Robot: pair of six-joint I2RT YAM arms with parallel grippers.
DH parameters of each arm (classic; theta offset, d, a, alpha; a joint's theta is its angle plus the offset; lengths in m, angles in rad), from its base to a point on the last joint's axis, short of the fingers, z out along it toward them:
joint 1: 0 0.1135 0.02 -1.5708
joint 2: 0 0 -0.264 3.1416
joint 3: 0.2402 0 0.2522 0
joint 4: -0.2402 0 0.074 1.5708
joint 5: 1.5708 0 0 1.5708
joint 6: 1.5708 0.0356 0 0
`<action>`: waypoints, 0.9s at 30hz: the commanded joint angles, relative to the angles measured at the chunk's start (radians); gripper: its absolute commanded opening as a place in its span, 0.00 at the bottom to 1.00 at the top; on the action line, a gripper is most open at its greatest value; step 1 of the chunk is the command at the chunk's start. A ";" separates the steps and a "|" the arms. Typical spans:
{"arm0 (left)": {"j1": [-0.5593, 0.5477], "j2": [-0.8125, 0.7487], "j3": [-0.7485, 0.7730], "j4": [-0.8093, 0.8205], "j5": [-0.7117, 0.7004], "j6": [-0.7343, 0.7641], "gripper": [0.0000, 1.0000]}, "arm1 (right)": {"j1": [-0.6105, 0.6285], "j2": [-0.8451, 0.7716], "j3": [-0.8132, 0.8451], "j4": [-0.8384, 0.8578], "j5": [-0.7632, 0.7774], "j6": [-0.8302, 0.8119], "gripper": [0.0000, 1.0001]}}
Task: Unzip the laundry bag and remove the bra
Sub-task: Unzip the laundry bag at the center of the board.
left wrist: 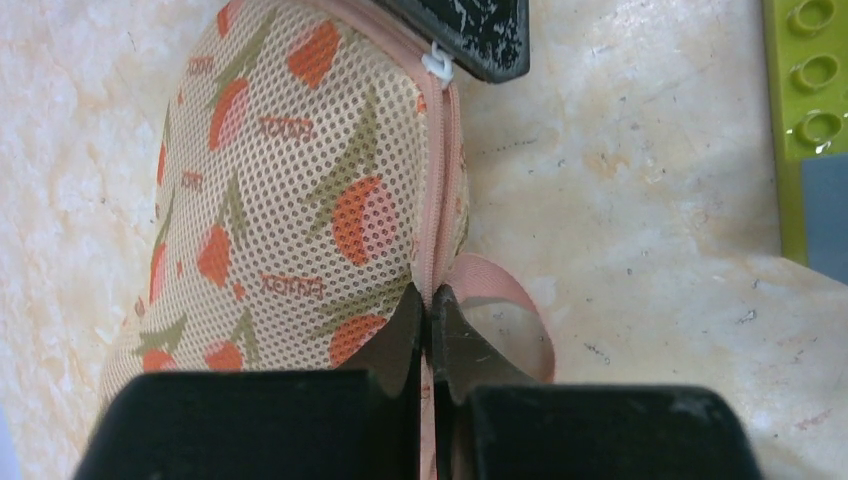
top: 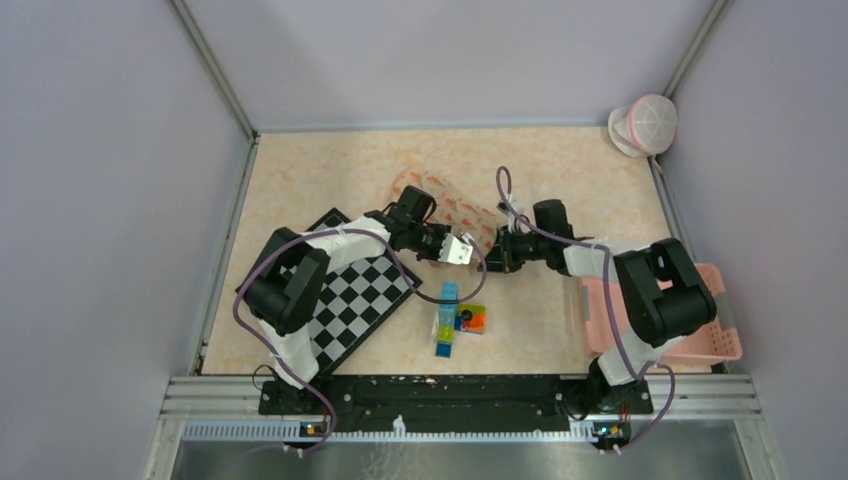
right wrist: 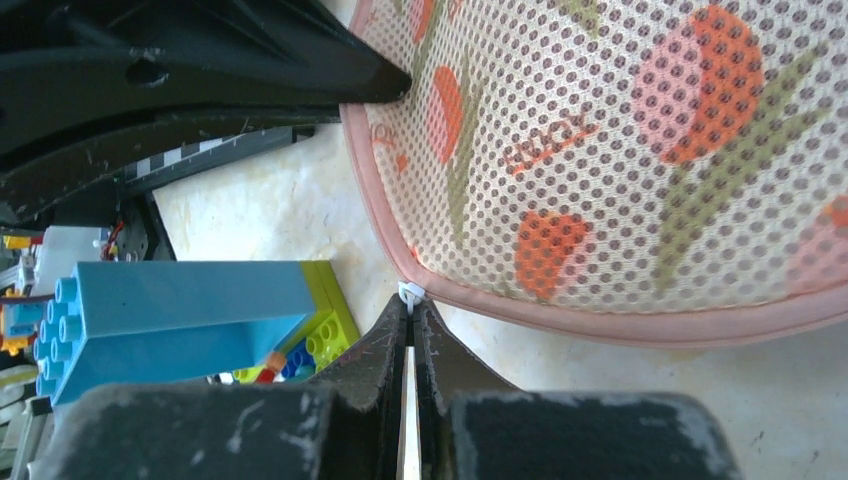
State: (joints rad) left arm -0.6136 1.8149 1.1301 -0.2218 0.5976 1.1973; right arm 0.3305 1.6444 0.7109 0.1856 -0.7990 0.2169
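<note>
The laundry bag (top: 465, 212) is beige mesh with an orange fruit print and a pink zipper seam (left wrist: 440, 190). It lies mid-table between the two arms. My left gripper (left wrist: 430, 300) is shut on the pink seam at the bag's near end, beside a pink loop (left wrist: 515, 295). A little way along the same seam, my right gripper (right wrist: 410, 305) is shut on the small white zipper pull (right wrist: 409, 292), which also shows in the left wrist view as a white pull (left wrist: 437, 65). From above, the left gripper (top: 440, 240) and right gripper (top: 497, 250) face each other. The bra is hidden.
A black-and-white checkerboard (top: 350, 295) lies front left. Toy bricks (top: 455, 320) sit just in front of the grippers, close to the bag, with a blue brick (right wrist: 180, 310) and a green one (left wrist: 810, 100). A pink basket (top: 700, 330) stands front right, a pink-white object (top: 645, 125) back right.
</note>
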 commanded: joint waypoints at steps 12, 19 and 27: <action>0.100 0.001 0.014 -0.035 -0.024 0.084 0.00 | 0.005 -0.080 -0.047 -0.062 -0.026 -0.122 0.00; 0.119 -0.005 0.036 -0.036 -0.005 0.056 0.02 | 0.009 -0.072 -0.029 -0.047 -0.031 -0.117 0.00; 0.071 -0.090 0.005 -0.048 0.126 -0.006 0.43 | 0.025 -0.032 0.019 0.033 -0.029 -0.056 0.00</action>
State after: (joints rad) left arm -0.5236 1.7939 1.1313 -0.2626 0.6548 1.2163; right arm 0.3393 1.6043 0.6704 0.1493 -0.8028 0.1345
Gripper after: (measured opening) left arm 0.381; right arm 0.006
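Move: The zip pull of the laundry bag is already pinched in the right fingers, practically at that hand's point; it lies about 5 cm right and 2 cm back of the left fingers, which hold the zipped edge. The bag's middle is some 7 cm ahead and 3 cm left of the left hand. From the right hand, the blue block tower stands about 6 cm back and 6 cm left, the green block base roughly 9 cm back and 2 cm left. The bag's zipped edge, still pinched by the left fingers, is drawn left and then forward as well, about 4 cm in all, away from the zip pull. Meanwhile the right hand keeps the pull and eases some 2 cm back, slightly right and down, then holds. Finally the left fingers open a little over a third, letting go of the edge, as that hand rises 1 cm and eases back rightward. ##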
